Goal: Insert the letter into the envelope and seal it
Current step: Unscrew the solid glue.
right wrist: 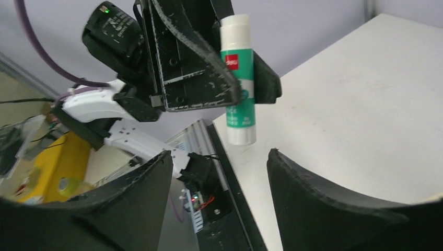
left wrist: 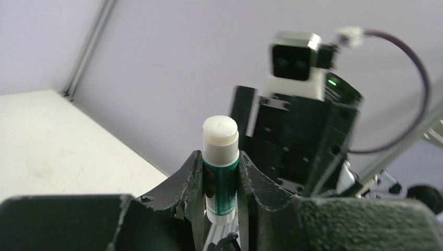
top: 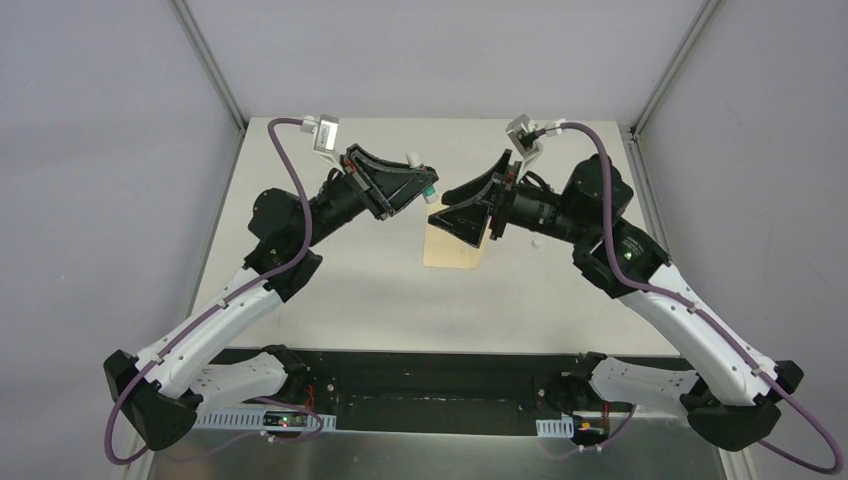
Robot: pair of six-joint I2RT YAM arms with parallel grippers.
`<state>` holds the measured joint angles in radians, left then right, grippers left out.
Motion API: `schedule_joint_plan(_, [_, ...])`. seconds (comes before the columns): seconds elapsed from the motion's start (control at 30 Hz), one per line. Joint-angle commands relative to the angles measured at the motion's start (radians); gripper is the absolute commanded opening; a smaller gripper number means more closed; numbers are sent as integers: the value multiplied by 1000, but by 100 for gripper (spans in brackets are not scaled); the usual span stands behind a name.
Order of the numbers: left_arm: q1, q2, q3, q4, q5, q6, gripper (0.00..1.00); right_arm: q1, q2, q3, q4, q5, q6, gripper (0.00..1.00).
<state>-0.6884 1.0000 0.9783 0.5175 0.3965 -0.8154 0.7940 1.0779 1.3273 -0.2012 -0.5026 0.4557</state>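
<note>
My left gripper (top: 418, 182) (left wrist: 220, 157) is raised above the table and shut on a white-and-green glue stick (top: 428, 188) (left wrist: 220, 172) (right wrist: 239, 78), which stands up out of the jaws. My right gripper (top: 440, 207) (right wrist: 219, 152) faces it from close by, open and holding nothing, its fingertips just short of the stick's lower end. The yellow-tan envelope (top: 450, 250) lies flat on the table (top: 330, 270) below the right gripper, which partly covers it. The letter does not show as a separate sheet.
A small white bit (top: 537, 243) lies on the table just to the near side of the right gripper's wrist. Grey walls with metal frame posts (top: 210, 60) close in the table at the back and sides. A black strip (top: 420, 365) runs along the near edge between the arm bases.
</note>
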Motion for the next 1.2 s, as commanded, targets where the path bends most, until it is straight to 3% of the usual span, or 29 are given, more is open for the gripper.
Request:
schedule_joint_plan(0.0, [-10, -3, 96, -241, -181, 14, 0, 77, -57, 8, -109, 338, -144, 70])
schedule_joint_plan(0.2, [-10, 52, 178, -407, -252, -11, 0, 193, -17, 29, -159, 724, -271, 65])
schedule_joint_plan(0.3, [-10, 79, 210, -463, -267, -22, 0, 223, 16, 39, -150, 826, -316, 64])
schedule_joint_plan(0.73, [-10, 121, 234, -506, -279, -36, 0, 316, 158, 117, -127, 986, -426, 61])
schedule_joint_plan(0.93, [-10, 118, 225, -492, -266, -40, 0, 319, 177, 117, -97, 1020, -430, 46])
schedule_joint_plan(1.17, [-10, 101, 197, -473, -247, -51, 0, 315, 181, 115, -74, 1019, -433, 37])
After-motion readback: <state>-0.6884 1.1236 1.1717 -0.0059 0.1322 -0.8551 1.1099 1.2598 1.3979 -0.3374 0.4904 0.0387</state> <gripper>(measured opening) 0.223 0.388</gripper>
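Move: The left gripper holds the glue stick, its base knob about 2 cm back, 2 cm right and 3 cm below that hand. The knob lies about 2 cm ahead and 2 cm left of the open right gripper, level with it. Far below on the table, some 44 cm under the right hand, are the envelope, roughly 19 cm ahead and 4 cm right, and the white cap, 18 cm ahead and 24 cm right. Carry the glue stick forward and down about 7 cm each with the left gripper, keeping its hold and levelling the raised fingers to point forward-right. Swing the right gripper forward 8 cm and down with it, turning clockwise some 35 degrees and dipping its fingertips; once its fingers flank the base knob, close them partway. ##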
